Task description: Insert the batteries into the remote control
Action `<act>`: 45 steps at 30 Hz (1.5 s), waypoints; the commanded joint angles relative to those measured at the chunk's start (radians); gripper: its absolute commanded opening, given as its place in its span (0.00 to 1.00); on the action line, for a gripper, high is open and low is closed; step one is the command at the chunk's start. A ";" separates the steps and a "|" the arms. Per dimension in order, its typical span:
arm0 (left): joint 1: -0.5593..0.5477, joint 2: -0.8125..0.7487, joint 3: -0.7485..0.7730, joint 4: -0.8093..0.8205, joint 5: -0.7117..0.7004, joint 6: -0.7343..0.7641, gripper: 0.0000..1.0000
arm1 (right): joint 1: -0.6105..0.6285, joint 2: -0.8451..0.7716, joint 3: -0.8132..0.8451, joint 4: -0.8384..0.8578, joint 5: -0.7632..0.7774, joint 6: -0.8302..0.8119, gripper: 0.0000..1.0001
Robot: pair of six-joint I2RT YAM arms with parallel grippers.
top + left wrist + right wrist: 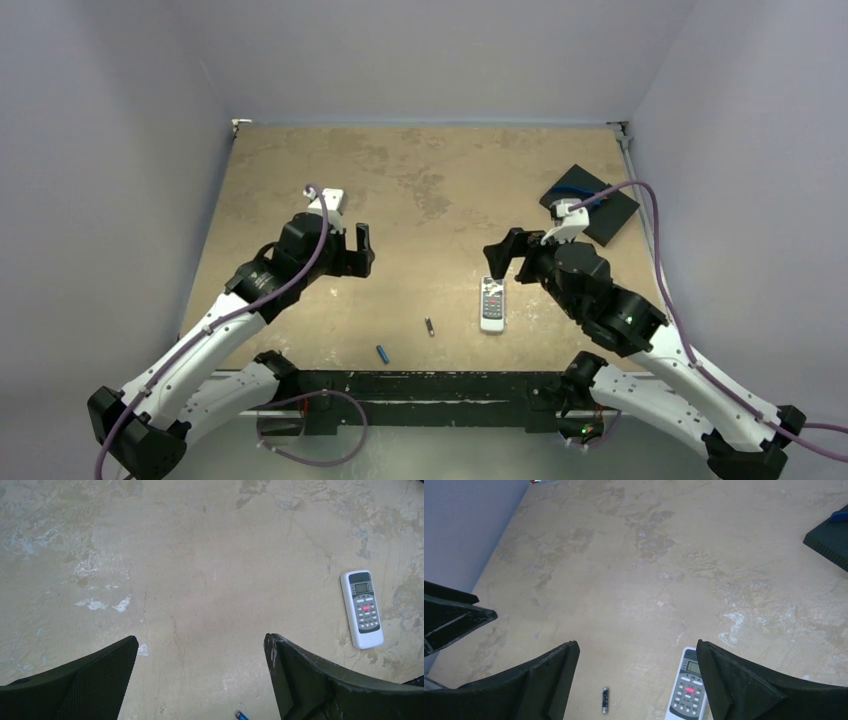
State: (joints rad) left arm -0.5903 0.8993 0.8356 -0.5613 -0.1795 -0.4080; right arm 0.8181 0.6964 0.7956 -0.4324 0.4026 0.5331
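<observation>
The white remote control (493, 304) lies face up near the table's front, buttons and screen showing; it also appears in the left wrist view (362, 608) and partly behind a finger in the right wrist view (686, 690). A dark grey-black battery (430, 326) (605, 699) lies left of it. A bright blue battery (383, 353) (241, 715) lies nearer the front edge. My left gripper (363, 249) (201, 647) hovers open and empty, left of the batteries. My right gripper (497, 259) (637, 650) hovers open and empty, just above the remote's far end.
A black square pad (590, 204) (830, 537) with something blue on it lies at the back right. Grey walls close in the table on the left, back and right. The table's front edge (420, 372) runs just below the blue battery.
</observation>
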 commanded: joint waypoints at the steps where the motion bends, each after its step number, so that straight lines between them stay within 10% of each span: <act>1: -0.002 -0.046 0.010 0.015 -0.009 0.012 0.98 | 0.001 0.015 0.053 -0.065 0.069 0.012 0.99; 45: -0.002 -0.091 0.006 0.011 0.035 0.029 0.99 | 0.001 0.340 -0.064 -0.182 -0.006 0.214 0.99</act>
State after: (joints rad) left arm -0.5903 0.8200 0.8356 -0.5648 -0.1593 -0.4000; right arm 0.8177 1.0275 0.7528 -0.6014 0.3744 0.6621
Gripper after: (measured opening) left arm 0.989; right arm 0.987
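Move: The remote control lies almost straight beneath my right hand, about 24 cm down and some 2 cm farther out. The dark battery is about 12 cm to the remote's left and 4 cm nearer me. The blue battery is about 21 cm left of the remote and some 10 cm nearer. From my left hand, the remote is roughly 25 cm to the right, about 1 cm ahead and 17 cm down. I lower my right hand towards the remote control, easing down at first and then faster, about 13 cm in all. As it sinks I tip the fingers some 30 degrees steeper and let the hand's left side drop, keeping the fingers wide open and touching nothing. My left hand, also empty and open, lifts about 2 cm. ##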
